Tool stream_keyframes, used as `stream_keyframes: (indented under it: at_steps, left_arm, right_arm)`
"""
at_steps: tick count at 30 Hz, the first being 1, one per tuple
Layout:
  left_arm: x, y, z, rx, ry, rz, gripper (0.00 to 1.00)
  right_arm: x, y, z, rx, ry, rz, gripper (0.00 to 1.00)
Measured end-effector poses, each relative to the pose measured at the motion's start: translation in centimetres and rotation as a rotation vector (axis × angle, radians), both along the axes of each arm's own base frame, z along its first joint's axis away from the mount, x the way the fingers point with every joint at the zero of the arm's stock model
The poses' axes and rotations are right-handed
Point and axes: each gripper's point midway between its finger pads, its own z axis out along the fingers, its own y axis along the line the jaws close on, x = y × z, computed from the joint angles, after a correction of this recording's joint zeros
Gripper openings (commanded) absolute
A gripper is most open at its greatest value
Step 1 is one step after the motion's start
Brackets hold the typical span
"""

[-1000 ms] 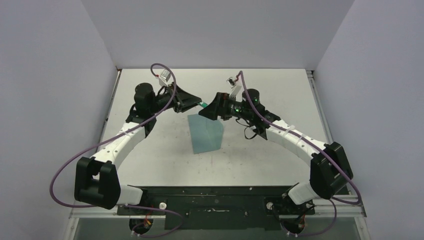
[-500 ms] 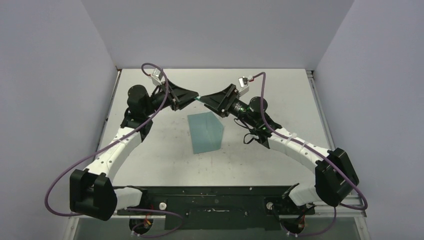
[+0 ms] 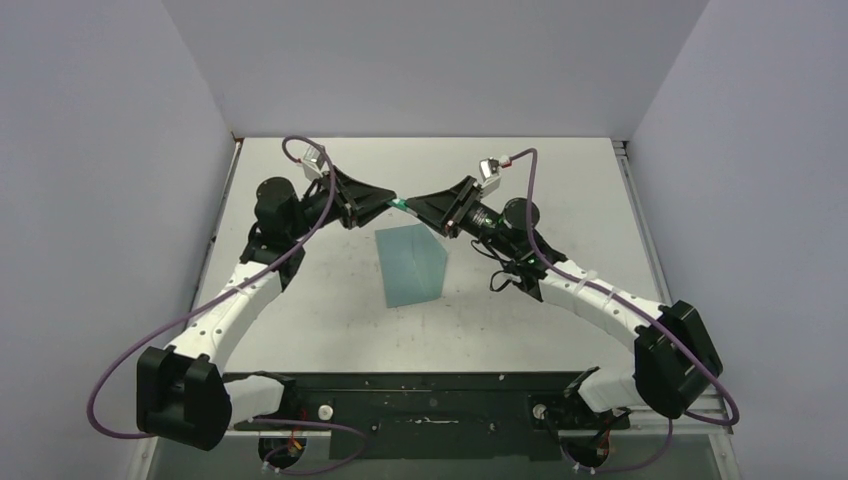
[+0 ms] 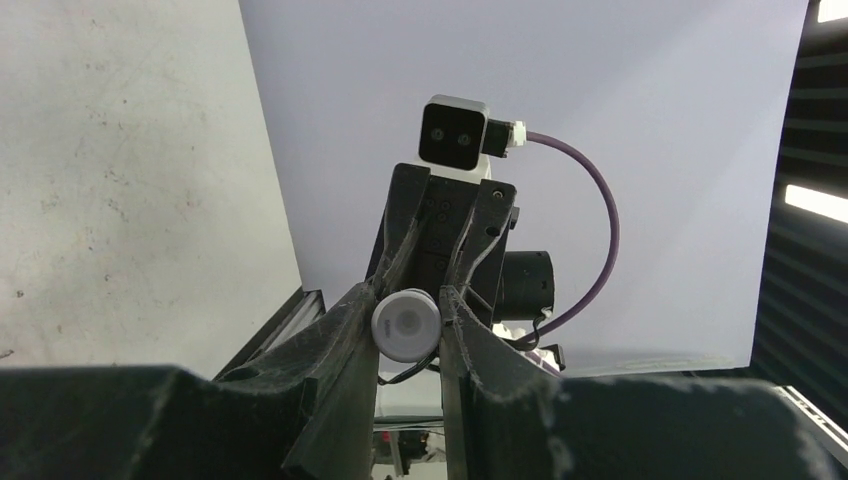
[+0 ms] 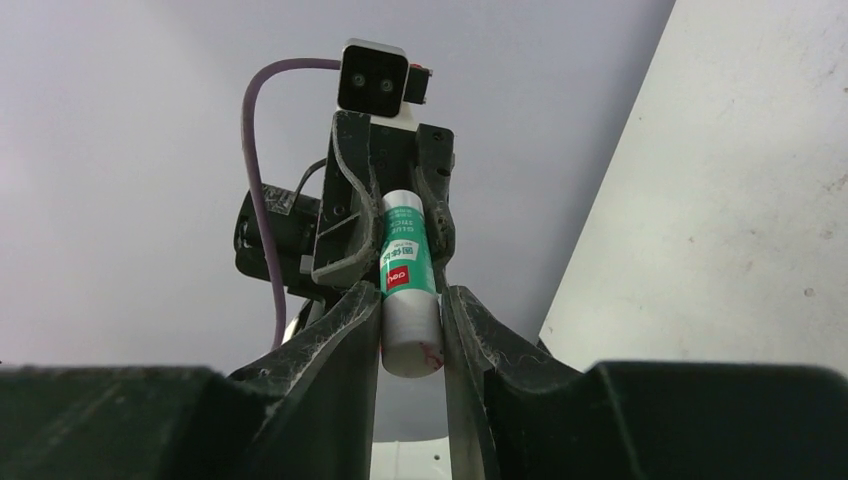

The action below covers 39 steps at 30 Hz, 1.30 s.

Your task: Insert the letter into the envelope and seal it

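The teal envelope (image 3: pixel 410 265) lies flat on the table, in the middle. The letter is out of view. Above the envelope's far edge my two grippers meet tip to tip, holding a small white glue stick (image 3: pixel 400 206) with a green label between them. My left gripper (image 3: pixel 389 203) is shut on one end, whose round white face (image 4: pixel 407 325) shows in the left wrist view. My right gripper (image 3: pixel 409 208) is shut on the other, plain white end (image 5: pixel 409 330). The green label (image 5: pixel 405 250) lies past the right fingertips.
Grey walls close in the table on the left, back and right. A metal rail (image 3: pixel 640 230) runs along the right edge. The black base plate (image 3: pixel 430 400) with both arm mounts lies at the near edge.
My right gripper has gone from wide open to shut on the glue stick's end. Both wrists have turned and risen slightly. The envelope has not moved.
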Motion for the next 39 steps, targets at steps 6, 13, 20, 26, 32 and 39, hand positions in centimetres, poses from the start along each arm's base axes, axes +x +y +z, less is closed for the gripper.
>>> stream_keyframes:
  at_steps: [6,13,20,26,32,39]
  left_arm:
    - [-0.3,0.0,-1.4,-0.024,0.078,-0.005,0.00]
    - [-0.6,0.9,-2.1,-0.065,0.138,-0.028,0.00]
    - [4.2,7.3,-2.4,-0.075,0.129,0.217,0.00]
    - [4.6,7.1,-4.7,0.016,0.142,0.217,0.00]
    - [4.3,7.1,-7.8,0.225,0.125,0.215,0.00]
    - [1.2,4.8,-12.1,0.446,0.115,0.087,0.00]
  right_arm:
    - [-0.3,-0.4,-1.1,-0.010,0.023,0.031,0.05]
    - [-0.2,-2.0,-1.8,-0.045,-0.003,0.113,0.05]
    - [5.2,-8.0,-2.2,-0.122,-0.014,-0.039,0.05]
    - [7.5,-9.2,-5.0,-0.402,0.012,-0.121,0.05]
    - [10.8,-14.8,-14.4,-0.872,0.196,-0.290,0.06]
    - [6.9,-20.1,-27.3,-1.279,0.513,-0.194,0.14]
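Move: Both my hands grip the glue stick, held level between them: its middle is about 3 cm right of my left hand point and 3 cm left of my right one, the white cap in the right fingers. The envelope lies on the table roughly 31 cm below. Its middle is some 8 cm ahead and 4 cm right of my left hand, and about 8 cm ahead and 2 cm left of my right. After a slow shared sink of about 2 cm, I pull my hands sharply apart, left hand to the left and right hand to the right, both also forward, to draw off the cap. Keeping the glue stick, my left hand then sinks about 10 cm towards the envelope, rolling and easing back right; my right hand swings farther right and drops about 25 cm, turning its fingers down with the cap still pinched. ##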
